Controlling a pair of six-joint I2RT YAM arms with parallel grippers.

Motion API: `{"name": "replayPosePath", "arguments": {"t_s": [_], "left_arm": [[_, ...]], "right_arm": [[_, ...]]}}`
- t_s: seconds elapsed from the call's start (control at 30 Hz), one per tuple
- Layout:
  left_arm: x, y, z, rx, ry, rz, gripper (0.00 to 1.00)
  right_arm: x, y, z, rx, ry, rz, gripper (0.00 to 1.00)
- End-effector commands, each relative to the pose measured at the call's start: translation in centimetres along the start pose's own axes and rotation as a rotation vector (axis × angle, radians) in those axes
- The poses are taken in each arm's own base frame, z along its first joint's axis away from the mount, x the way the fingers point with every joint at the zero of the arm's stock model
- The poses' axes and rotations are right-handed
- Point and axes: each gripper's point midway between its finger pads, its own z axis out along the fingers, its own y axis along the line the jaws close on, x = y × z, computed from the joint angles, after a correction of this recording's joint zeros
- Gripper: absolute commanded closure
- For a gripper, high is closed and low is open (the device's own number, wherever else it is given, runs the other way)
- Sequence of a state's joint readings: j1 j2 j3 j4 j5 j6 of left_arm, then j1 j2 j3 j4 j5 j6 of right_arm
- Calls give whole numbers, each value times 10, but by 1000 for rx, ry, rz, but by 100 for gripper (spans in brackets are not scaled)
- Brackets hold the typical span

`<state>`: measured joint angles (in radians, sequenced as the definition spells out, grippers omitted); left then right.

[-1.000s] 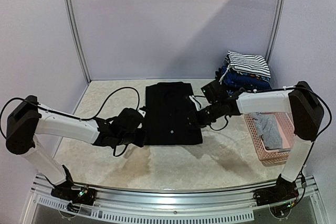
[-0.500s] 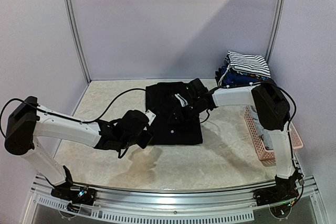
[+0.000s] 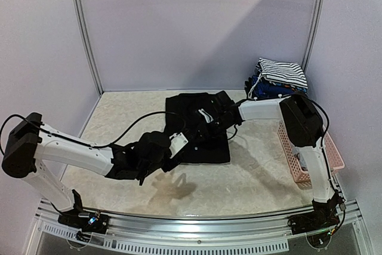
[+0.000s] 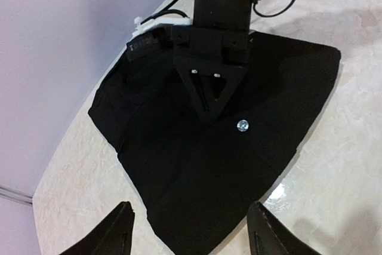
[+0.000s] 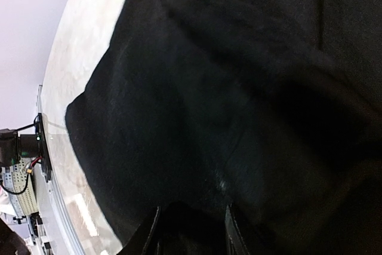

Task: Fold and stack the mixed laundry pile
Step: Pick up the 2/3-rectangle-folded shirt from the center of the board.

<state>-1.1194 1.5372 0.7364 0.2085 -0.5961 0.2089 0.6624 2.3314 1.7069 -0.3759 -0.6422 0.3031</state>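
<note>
A large black garment (image 3: 212,144) lies spread flat in the middle of the table, a small white button (image 4: 242,125) on it. My left gripper (image 4: 194,237) hovers open at its near left corner (image 3: 182,140), a finger on either side and nothing gripped. My right gripper (image 3: 202,125) reaches in over the middle of the garment; in the right wrist view its fingers (image 5: 191,231) stand part open over the black cloth (image 5: 179,88). A striped garment (image 3: 282,73) tops a folded stack at the back right. A grey garment (image 3: 304,147) lies in the basket.
A pink lattice basket (image 3: 322,174) stands at the right edge beside the right arm. The folded stack holds a blue piece (image 3: 271,91) under the striped one. Walls close the table at the back and both sides. A black cable (image 3: 140,120) loops over the left arm.
My left gripper has opened and slid right to the garment's near left corner. My right gripper has swept left from the garment's right edge onto its middle.
</note>
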Motion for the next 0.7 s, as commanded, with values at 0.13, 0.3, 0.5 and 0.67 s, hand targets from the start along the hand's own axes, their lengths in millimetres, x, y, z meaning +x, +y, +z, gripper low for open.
{"name": "replayPosePath", "arguments": {"t_s": [0.13,0.3,0.5,0.67], "left_arm": [[-8,-16,0,44,-18,148,33],[-2,-25,8,67,56,269,29],[-1,-45,9,127,57,384,29],[3,-63,16,195,70,432,30]], "right_arm": [[-16,32,-76,99,-150,-104,62],[-11,5,-125,305,-298,-55,54],[18,-21,-172,465,-442,27,45],[31,-24,-191,490,-523,38,28]]}}
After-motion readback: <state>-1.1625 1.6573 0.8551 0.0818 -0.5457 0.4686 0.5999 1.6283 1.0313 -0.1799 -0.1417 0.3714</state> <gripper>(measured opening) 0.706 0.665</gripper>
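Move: The right hand is down on the black folded shirt; the shirt's middle lies about 5 cm ahead and 2 cm left, some 1 cm lower. From it, the folded pile is roughly 31 cm right and 16 cm farther out, and the laundry basket about 40 cm right and 6 cm back. From the left hand, the shirt's middle is around 16 cm ahead, 9 cm right and 10 cm below, its silver stud about 8 cm ahead, 8 cm right. Fingertips come free of the black cloth as the right hand climbs, then sweeps right past the shirt's right edge, about 15 cm right and 9 cm up, opening while its tips swing up and it turns clockwise. Near the shirt's front edge the open left hand eases right, down and slightly back, some 4 cm in all, rolling its left side up; no touch can be seen. ##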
